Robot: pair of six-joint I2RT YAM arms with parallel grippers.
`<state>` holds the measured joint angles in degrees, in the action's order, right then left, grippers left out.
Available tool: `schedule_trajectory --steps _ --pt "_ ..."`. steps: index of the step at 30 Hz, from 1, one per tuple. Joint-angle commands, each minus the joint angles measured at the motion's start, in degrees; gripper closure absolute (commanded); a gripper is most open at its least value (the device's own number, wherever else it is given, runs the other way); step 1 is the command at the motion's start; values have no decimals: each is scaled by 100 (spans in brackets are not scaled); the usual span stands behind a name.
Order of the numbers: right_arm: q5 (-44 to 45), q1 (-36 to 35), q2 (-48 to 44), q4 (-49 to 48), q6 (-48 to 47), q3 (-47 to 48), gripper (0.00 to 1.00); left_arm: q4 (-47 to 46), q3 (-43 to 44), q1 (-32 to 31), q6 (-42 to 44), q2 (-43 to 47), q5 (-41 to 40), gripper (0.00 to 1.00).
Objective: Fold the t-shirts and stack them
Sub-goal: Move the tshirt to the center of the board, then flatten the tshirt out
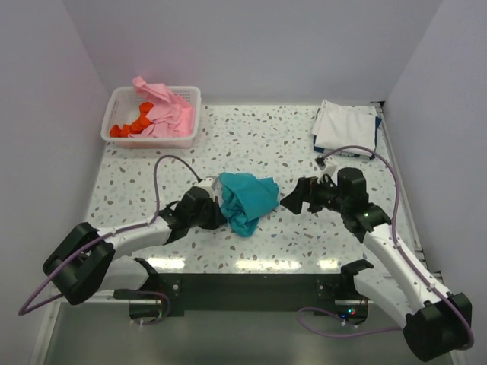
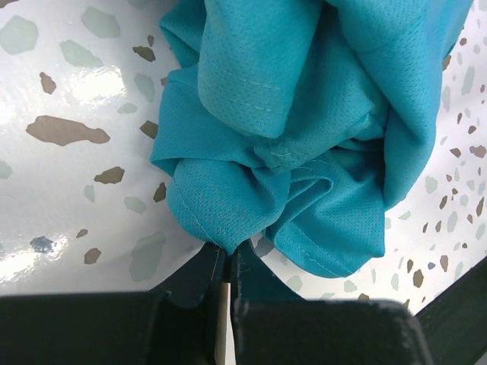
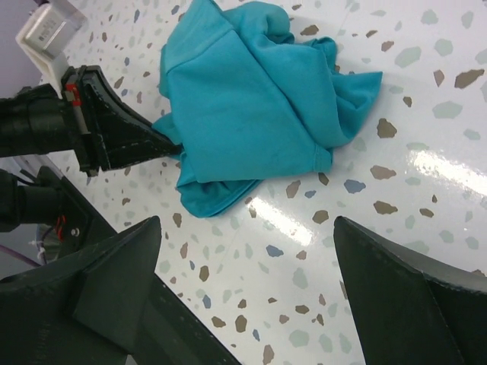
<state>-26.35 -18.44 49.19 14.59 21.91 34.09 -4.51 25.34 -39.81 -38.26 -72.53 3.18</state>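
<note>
A crumpled teal t-shirt (image 1: 247, 199) (image 2: 304, 137) (image 3: 243, 106) lies in a heap on the speckled table, about mid-table. At the heap's left edge, my left gripper (image 1: 219, 207) (image 2: 228, 255) is shut on a fold of the teal cloth; the right wrist view shows the same pinch, the left gripper (image 3: 163, 141) biting the hem. My right gripper (image 1: 288, 201) (image 3: 247, 224) stands open just right of the heap, over bare table, with nothing between its fingers. A white t-shirt (image 1: 342, 125) lies folded at the back right on a dark blue one (image 1: 374, 125).
A white slatted basket (image 1: 152, 141) stands at the back left, holding a pink t-shirt (image 1: 163, 110) and an orange-red one (image 1: 133, 125). Walls close in the table on the left, back and right.
</note>
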Motion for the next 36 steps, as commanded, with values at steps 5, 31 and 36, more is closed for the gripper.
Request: schedule_trajectory --steps 5,31,36 --pt "15 -431 678 210 -529 1064 1 390 -2 8 -102 441 -730 100" --pt "693 -2234 5443 914 -662 4757 1 443 -179 0 -428 916 -775 100" --pt "368 -2366 5356 668 -548 4485 4 416 -179 0 -445 864 -758 100"
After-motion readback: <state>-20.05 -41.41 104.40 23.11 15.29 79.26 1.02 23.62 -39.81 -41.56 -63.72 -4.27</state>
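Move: The turquoise t-shirt lies bunched up, its middle some 13 cm to my right hand's left, about 4 cm ahead and roughly 12 cm below. My left gripper, already shut on its near-left edge, is about 20 cm to the right hand's left, 2 cm back and 12 cm lower; the folded white stack is some 20 cm to that hand's right and 26 cm ahead. From my left hand the t-shirt's middle is about 5 cm ahead, 7 cm right, at much the same height. I swing my open right hand about 18 cm left and first forward, rising around 4 cm, then sink nearly 9 cm and ease back slightly over the t-shirt's far-left part, turning the fingers counter-clockwise some 20 degrees and rolling that hand. My left hand keeps its pinch on the near-left edge and draws it a couple of centimetres left and slightly up. ##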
